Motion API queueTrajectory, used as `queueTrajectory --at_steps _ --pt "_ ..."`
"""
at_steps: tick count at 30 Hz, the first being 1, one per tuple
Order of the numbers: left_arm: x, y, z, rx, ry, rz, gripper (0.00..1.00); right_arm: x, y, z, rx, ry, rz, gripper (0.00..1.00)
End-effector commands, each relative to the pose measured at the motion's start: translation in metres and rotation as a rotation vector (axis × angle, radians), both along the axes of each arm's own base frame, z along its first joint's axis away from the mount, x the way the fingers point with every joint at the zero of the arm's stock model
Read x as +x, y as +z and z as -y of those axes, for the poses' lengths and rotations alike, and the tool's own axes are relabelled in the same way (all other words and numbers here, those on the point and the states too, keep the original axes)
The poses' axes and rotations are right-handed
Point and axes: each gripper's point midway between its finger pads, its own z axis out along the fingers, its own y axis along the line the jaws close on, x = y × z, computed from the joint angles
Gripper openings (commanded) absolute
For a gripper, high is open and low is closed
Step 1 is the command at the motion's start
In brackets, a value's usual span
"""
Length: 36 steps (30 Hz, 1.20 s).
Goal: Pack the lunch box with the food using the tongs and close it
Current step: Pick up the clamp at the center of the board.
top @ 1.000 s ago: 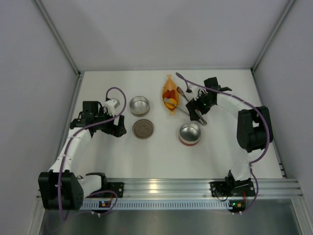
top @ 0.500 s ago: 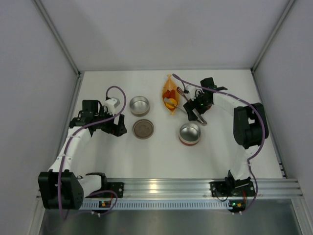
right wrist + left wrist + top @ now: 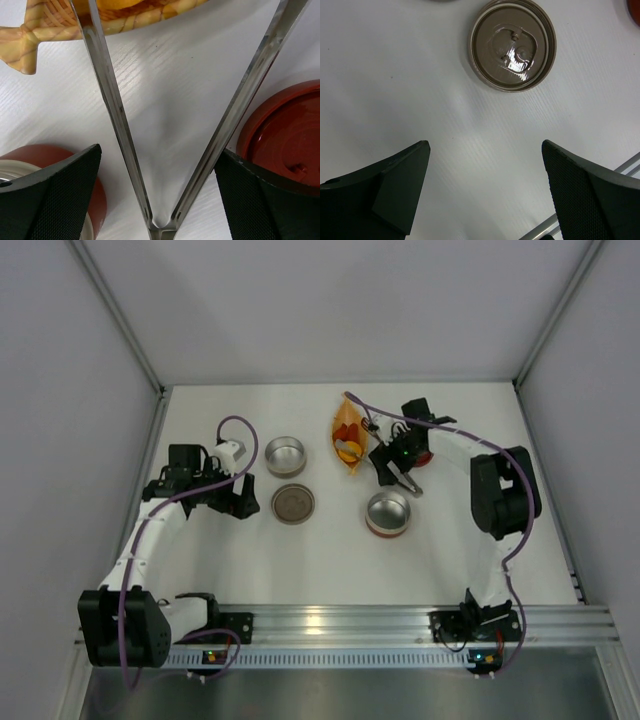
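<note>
The slim silver tongs (image 3: 115, 105) lie on the table in a V, their joint at the bottom of the right wrist view. My right gripper (image 3: 159, 150) (image 3: 393, 462) straddles them, open; its right finger touches one arm, its left finger stands clear of the other. The food (image 3: 347, 440), red and orange-yellow pieces, sits in the orange leaf dish (image 3: 346, 418); an orange-yellow piece (image 3: 120, 4) shows at the top edge. Two lunch boxes are in parts: a steel tin (image 3: 285, 455) with a round brown lid (image 3: 293, 504) (image 3: 513, 45) and a red-based tin (image 3: 388, 513) with a red lid. My left gripper (image 3: 240, 502) (image 3: 485, 150) hangs open over bare table, left of the brown lid.
A red lid (image 3: 285, 135) lies just right of the tongs and the red-based tin (image 3: 30, 160) just left of them. The woven dish's tail (image 3: 25, 47) points left. An aluminium rail (image 3: 630, 162) runs along the near table edge. White walls enclose the table.
My right gripper has shifted left and settled over the tongs, its jaws narrowing slightly. The left arm has not moved.
</note>
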Motion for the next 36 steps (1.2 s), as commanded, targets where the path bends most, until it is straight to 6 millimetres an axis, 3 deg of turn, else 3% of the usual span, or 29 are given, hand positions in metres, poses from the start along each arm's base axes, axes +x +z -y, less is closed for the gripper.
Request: queueTrajectory --at_steps 1,12,18,22,36 --pt "0.008 0.011 0.003 -0.015 -0.023 0.043 0.98 0.02 0.011 -0.023 0.045 0.04 0.076 0.9" --pt "0.011 0.011 0.002 -0.013 -0.017 0.047 0.98 0.026 0.0 -0.024 0.032 0.042 0.072 0.85" --pt "0.011 0.011 0.001 -0.009 -0.013 0.047 0.98 0.024 0.008 -0.026 0.05 0.042 0.078 0.66" --pt "0.011 0.012 0.002 -0.011 -0.012 0.05 0.98 0.022 0.03 -0.025 0.056 0.048 0.116 0.57" --pt "0.008 0.021 0.001 -0.008 -0.009 0.085 0.98 0.018 0.108 -0.007 -0.002 0.065 0.221 0.45"
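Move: The clamp lies between and just below the right gripper's open fingers, its middle about 3 cm ahead, 1 cm left and 2 cm down. From that hand the fruit basket, partly under the clamp's tips, is roughly 8 cm ahead and 7 cm left; the red lid 6 cm ahead and 6 cm right; the near steel bowl 9 cm back and 1 cm right. From the left hand the clamp is about 14 cm ahead, 31 cm right and 12 cm below. Ease the right gripper down about 1 cm, and slightly forward and left, so its open fingers straddle the clamp's two arms. Stay there and close to roughly half open, pinching the arms towards each other, then lift straight up some 6 cm with the grip kept, tilting the fingertips a little forward on the way. ##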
